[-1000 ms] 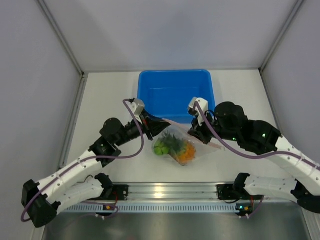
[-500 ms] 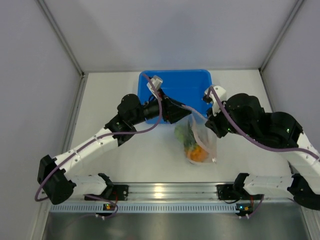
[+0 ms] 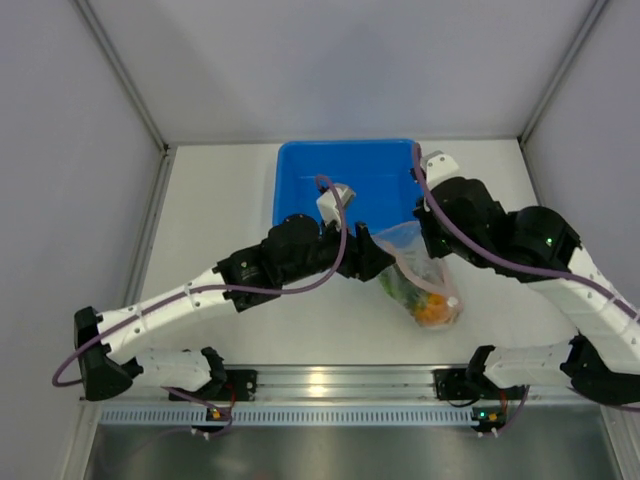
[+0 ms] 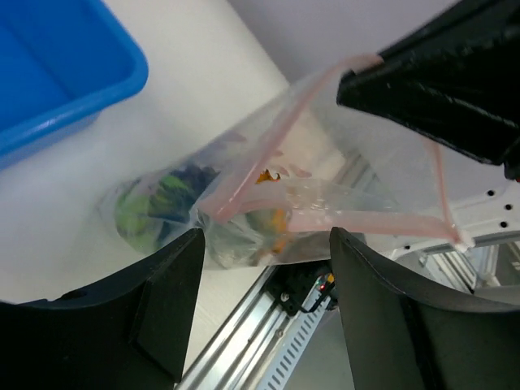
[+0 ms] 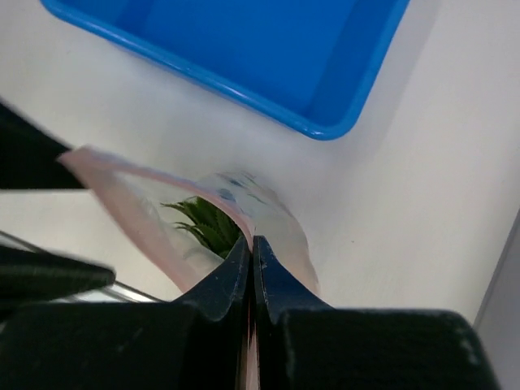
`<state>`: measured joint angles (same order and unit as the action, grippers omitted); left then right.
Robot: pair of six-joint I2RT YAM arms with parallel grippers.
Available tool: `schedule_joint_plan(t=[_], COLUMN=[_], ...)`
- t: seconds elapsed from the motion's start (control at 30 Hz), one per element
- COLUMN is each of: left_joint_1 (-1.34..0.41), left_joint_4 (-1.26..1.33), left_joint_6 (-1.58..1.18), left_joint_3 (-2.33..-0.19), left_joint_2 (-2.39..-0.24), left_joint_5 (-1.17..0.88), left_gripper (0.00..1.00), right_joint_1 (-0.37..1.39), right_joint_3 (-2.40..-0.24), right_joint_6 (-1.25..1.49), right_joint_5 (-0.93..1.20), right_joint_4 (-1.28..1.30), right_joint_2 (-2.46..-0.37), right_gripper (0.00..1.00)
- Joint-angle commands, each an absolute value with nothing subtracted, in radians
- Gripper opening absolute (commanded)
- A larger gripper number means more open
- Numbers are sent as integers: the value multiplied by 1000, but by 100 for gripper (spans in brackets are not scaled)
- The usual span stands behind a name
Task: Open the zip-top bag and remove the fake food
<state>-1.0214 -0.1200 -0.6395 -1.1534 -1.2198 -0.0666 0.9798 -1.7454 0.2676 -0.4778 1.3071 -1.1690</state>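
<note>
The zip-top bag (image 3: 418,272), clear with a pink zip strip (image 4: 244,175), hangs from my right gripper (image 3: 428,238), which is shut on one side of its rim (image 5: 252,244). Its mouth gapes open in the left wrist view. The fake food lies inside it: an orange pineapple (image 3: 435,310) with a green crown (image 5: 207,221), dark grapes (image 4: 193,177) and a green round fruit (image 4: 134,219). My left gripper (image 3: 374,256) is open just left of the bag, its fingers (image 4: 166,296) spread wide below the mouth with nothing between them (image 4: 266,240).
The blue tub (image 3: 300,165) stands behind both grippers, close to the bag (image 5: 341,122). The aluminium rail (image 3: 330,380) with the arm bases runs along the near table edge below the bag.
My left gripper let go of the bag's rim and opened wide. Both arms shifted right; the bag swung from hanging between both grippers to hanging under my right gripper.
</note>
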Motion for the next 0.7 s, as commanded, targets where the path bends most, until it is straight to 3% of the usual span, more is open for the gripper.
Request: schedule_joint_plan(t=[0.0,0.5,0.67], left_joint_1=[-1124,-1187,-1187], left_joint_4=[-339,-380,-354], left_joint_6=[-690,-863,-919], left_joint_3=[-1193,-1184,-1180], left_joint_2=[-1193,-1293,-1325], left_joint_5=[305,448,468], left_gripper=[68,73,68], right_joint_1=[994,1083,1111], right_joint_3=[-1715,-1546,-1471], right_joint_6=[368,460,468], right_joint_5=[-630,-660,-640], right_joint_4=[1203,904,819], right_joint_2=[-1195,-1213,-1186], right_gripper=[0,0,0])
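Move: The free near rim of the bag's mouth lies about 6 cm to the left hand's right, 2 cm back and 5 cm below. From that hand, the pineapple inside the bag is roughly 9 cm right, 3 cm back and 14 cm below; the blue tray's middle is some 28 cm ahead, 9 cm left and 27 cm below. The right hand holds the rim; the left gripper, which it will near, is about 9 cm to its left, 2 cm back and 3 cm below. Downward about 8.5 cm goes the left hand, first edging back, then forward again, and turning some 20 degrees counter-clockwise, its fingers staying wide open as they come to the near rim of the bag. The right hand keeps its shut grip on the rim and, first forward and down, then mostly left, carries the bag about 7 cm leftward towards the left gripper. ##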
